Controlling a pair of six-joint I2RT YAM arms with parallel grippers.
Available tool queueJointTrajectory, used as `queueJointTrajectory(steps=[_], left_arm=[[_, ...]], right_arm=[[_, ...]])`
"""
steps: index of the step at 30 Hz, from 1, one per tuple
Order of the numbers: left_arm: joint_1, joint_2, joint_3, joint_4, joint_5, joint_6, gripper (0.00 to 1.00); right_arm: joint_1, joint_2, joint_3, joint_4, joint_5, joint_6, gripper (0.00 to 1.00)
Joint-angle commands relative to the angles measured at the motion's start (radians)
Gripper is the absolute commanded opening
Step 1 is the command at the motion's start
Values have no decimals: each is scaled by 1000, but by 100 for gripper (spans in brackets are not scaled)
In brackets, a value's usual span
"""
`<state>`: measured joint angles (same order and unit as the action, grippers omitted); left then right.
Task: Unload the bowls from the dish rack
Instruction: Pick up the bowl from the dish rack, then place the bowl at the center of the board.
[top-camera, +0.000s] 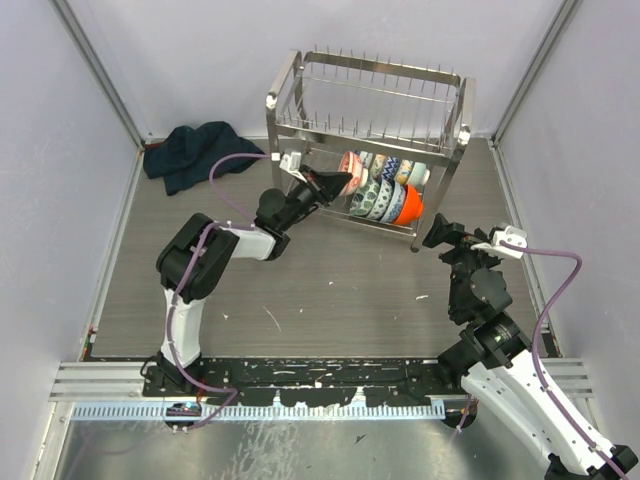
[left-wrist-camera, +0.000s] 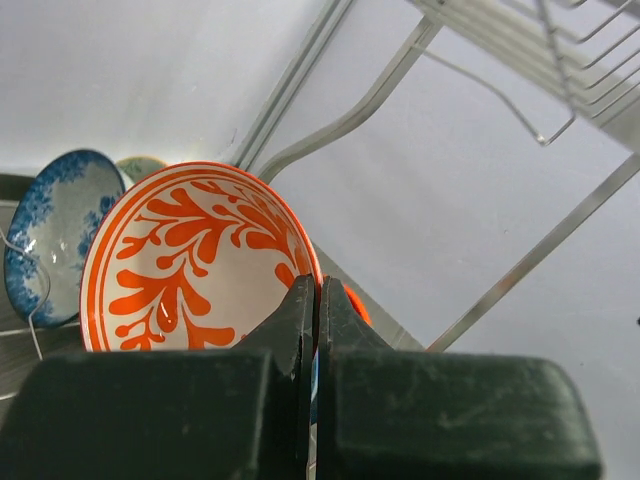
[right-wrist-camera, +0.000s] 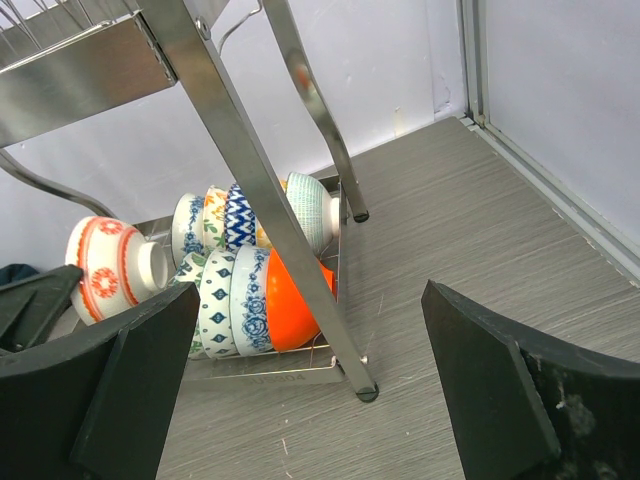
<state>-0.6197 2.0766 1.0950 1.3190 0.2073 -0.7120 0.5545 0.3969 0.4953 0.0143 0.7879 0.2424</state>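
Observation:
The dish rack (top-camera: 372, 92) stands at the back of the table, with several bowls on edge in its lower tier. My left gripper (top-camera: 334, 183) reaches in from the left and is shut on the rim of a white bowl with orange leaf pattern (left-wrist-camera: 190, 260), the leftmost one (top-camera: 349, 162). A blue floral bowl (left-wrist-camera: 52, 230) stands behind it. My right gripper (right-wrist-camera: 310, 300) is open, off the rack's front right leg (right-wrist-camera: 235, 150), nothing between its fingers. It faces a solid orange bowl (right-wrist-camera: 295, 305), blue-patterned bowls (right-wrist-camera: 245, 300) and a mint bowl (right-wrist-camera: 310, 208).
A dark cloth (top-camera: 190, 152) lies crumpled at the back left by the wall. White enclosure walls stand close behind and to the right of the rack. Bare grey table (top-camera: 330, 290) lies in front of the rack between the arms.

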Motion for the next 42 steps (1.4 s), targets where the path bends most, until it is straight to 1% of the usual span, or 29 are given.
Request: queueJointTrajectory(steps=[1, 10, 14, 18, 23, 24, 29, 32, 37, 42], left_arm=[[4, -99, -30, 90, -16, 2, 0], [-1, -228, -154, 50, -44, 19, 0], [-16, -316, -215, -21, -54, 49, 0], [-47, -430, -282, -133, -85, 105, 0], [-97, -611, -349, -366, -163, 201, 0], [-109, -651, -359, -451, -194, 229, 0], [-138, -849, -389, -774, -363, 285, 0], [-143, -933, -400, -937, -462, 307, 0], [-144, -1008, -401, -1124, -609, 336, 0], [-137, -998, -377, -1229, -767, 378, 0]], right_arm=[[4, -5, 7, 37, 16, -5, 100], [4, -8, 8, 37, 16, -4, 100], [4, -2, 7, 39, 9, -2, 100], [4, 4, 7, 40, 7, 1, 100], [4, -2, 6, 38, -3, 5, 100], [4, -2, 6, 38, -5, 6, 100], [4, 7, 7, 44, -18, 11, 100], [4, 15, 7, 50, -27, 13, 100], [4, 29, 7, 56, -36, 17, 100], [4, 32, 7, 57, -38, 17, 100]])
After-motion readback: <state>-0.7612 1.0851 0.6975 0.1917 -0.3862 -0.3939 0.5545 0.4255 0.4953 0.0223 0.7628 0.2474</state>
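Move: The left hand already holds the red-patterned bowl by its rim, lifted off the lower shelf. It is bound for clear table in front of the rack's left side, about 12 cm back, 16 cm left and 22 cm below. The green-leaf bowl stands level, 5 cm right and 6 cm below; the orange bowl 3 cm back, 14 cm right. The rack's front-left leg is 15 cm left, 2 cm ahead. From the right hand, that clear spot is 6 cm ahead, 43 cm left. Keeping its pinch on the red-patterned bowl's rim, the left hand lifts a little, draws back about 12 cm out of the rack's front, then swings left some 16 cm in all, past the front-left leg, sinking back to its starting height. Late on, the wrist turns counter-clockwise and the fingertips dip, about 45 degrees overall. ##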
